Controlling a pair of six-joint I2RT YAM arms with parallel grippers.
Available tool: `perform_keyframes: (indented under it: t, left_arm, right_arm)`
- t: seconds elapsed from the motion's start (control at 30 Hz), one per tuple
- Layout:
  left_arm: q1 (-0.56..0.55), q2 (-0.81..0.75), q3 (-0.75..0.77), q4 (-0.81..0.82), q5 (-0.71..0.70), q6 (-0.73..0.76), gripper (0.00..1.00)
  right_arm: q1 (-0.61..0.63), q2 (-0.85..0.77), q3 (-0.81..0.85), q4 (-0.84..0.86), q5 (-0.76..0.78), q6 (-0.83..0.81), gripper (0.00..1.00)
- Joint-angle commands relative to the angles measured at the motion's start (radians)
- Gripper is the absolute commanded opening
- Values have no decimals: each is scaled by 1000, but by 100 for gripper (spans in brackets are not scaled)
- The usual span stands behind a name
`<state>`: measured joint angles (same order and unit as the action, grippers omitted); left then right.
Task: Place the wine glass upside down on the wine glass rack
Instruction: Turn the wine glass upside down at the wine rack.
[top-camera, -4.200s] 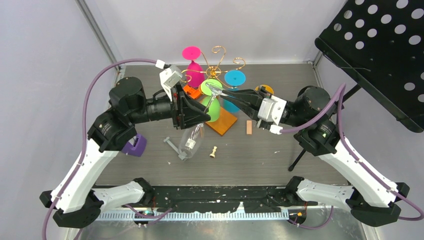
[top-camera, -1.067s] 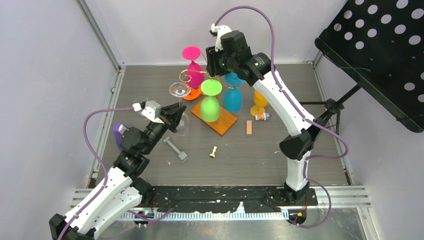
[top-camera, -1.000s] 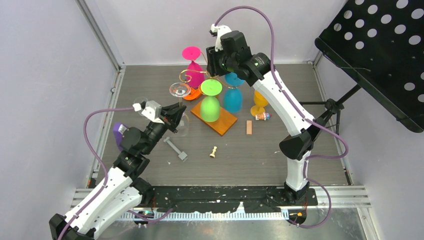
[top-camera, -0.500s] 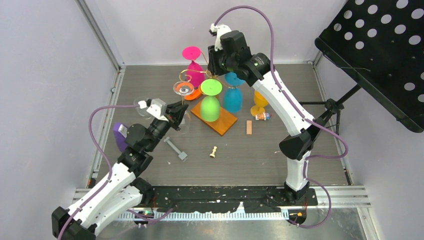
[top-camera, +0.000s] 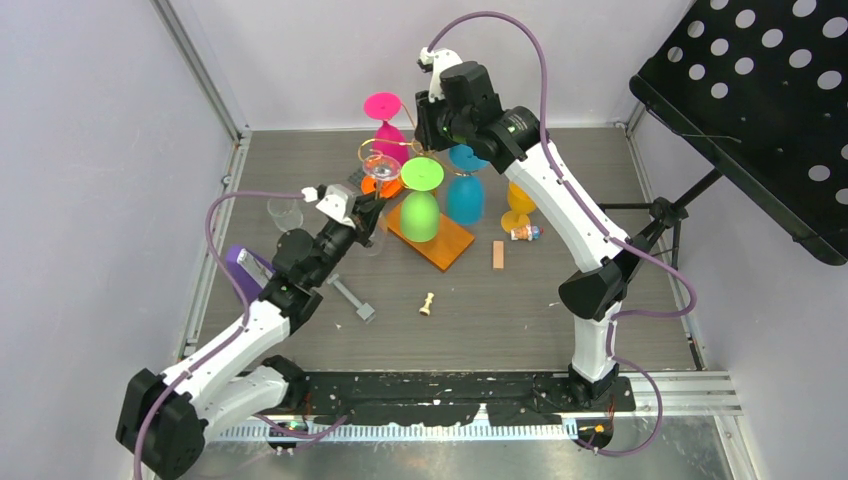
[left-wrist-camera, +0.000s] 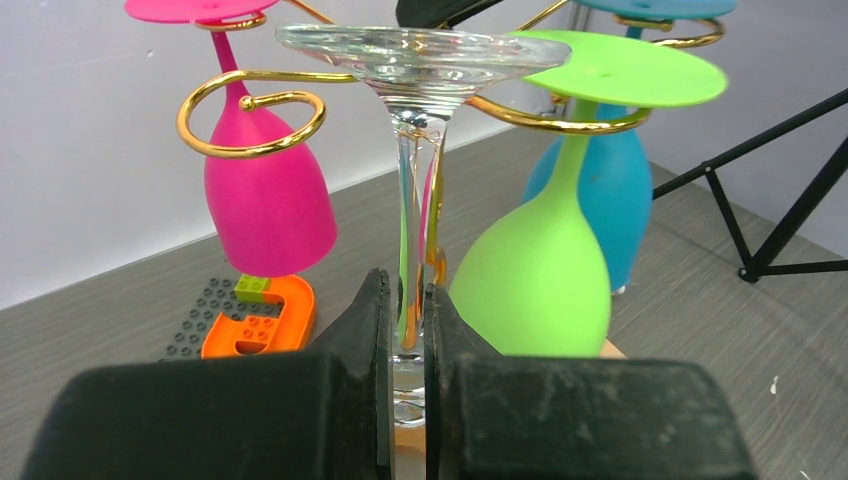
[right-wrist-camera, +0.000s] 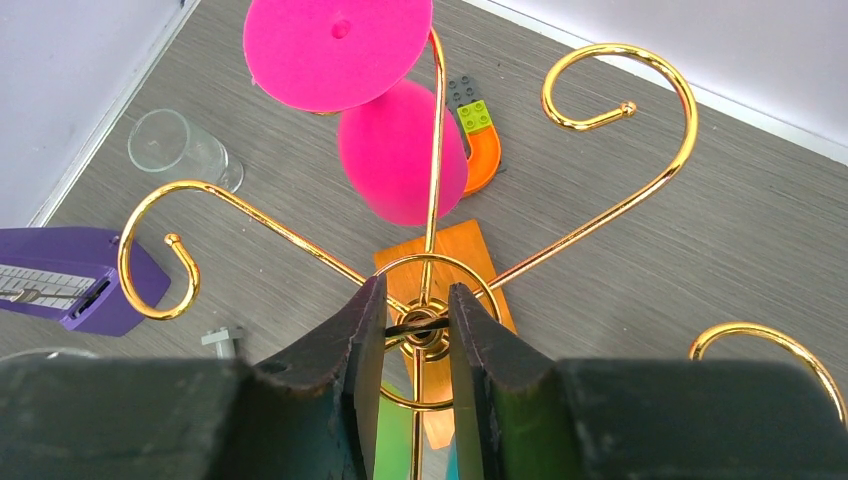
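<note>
The clear wine glass (top-camera: 379, 167) hangs upside down, foot up, and my left gripper (top-camera: 366, 214) is shut on its stem (left-wrist-camera: 415, 200). Its foot (left-wrist-camera: 420, 48) stands level with the gold arms of the wine glass rack (left-wrist-camera: 250, 100), right beside an empty curl. I cannot tell whether glass and wire touch. My right gripper (top-camera: 430, 122) reaches down from above with its jaws (right-wrist-camera: 415, 298) shut on the hub atop the rack's central post. The rack's wooden base (top-camera: 452, 247) (right-wrist-camera: 470, 262) lies below. Pink (top-camera: 386, 128), green (top-camera: 420, 208) and blue (top-camera: 465, 195) glasses hang on it.
A small clear tumbler (top-camera: 285, 212) and a purple device (top-camera: 245, 268) sit left of the left arm. An orange brick piece (top-camera: 378, 186), a grey bolt (top-camera: 350, 297), a chess pawn (top-camera: 427, 303), a wooden block (top-camera: 498, 255) and a yellow glass (top-camera: 517, 205) lie around. A black music stand (top-camera: 760, 100) looms right.
My left arm has carried the clear glass right and farther back, up to the rack's arms. The right gripper's jaws have narrowed onto the rack's top hub.
</note>
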<state>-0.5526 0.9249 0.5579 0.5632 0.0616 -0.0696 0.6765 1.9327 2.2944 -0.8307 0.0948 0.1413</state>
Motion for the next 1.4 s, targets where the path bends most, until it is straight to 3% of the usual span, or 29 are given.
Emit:
perform_keyframes:
  t: [0.0, 0.7, 1.37]
  left_arm:
    - [23, 54, 86, 186, 21, 8, 0]
    - [70, 283, 194, 254, -19, -64, 0]
    - [99, 319, 212, 300, -154, -169, 0]
  right_arm:
    - [1, -13, -12, 26, -3, -16, 10]
    - [1, -31, -29, 12, -6, -16, 9]
    - [1, -33, -48, 12, -11, -17, 9]
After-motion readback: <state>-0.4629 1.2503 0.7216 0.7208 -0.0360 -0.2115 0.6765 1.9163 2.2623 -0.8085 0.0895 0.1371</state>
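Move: The left hand already grips the clear wine glass upside down by its stem. The rack's empty hook lies about 8 cm ahead of it, 1 cm left and 4 cm higher. The hanging pink glass is roughly 15 cm ahead, straight in line; the green one hangs some 10 cm to the right, level fore and aft. From the right hand, at the rack's centre, the hook is 12 cm left and 2 cm back. Still pinching the stem of the upside-down clear glass, the left hand carries it forward about 8 cm to the empty hook, bobbing a centimetre or so up and down and ending at its starting height. Late on it eases slightly left, turning some 10 degrees counter-clockwise and tipping the glass's foot over to the left. The right hand stays put, keeping its hold on the small ring at the rack's centre. ##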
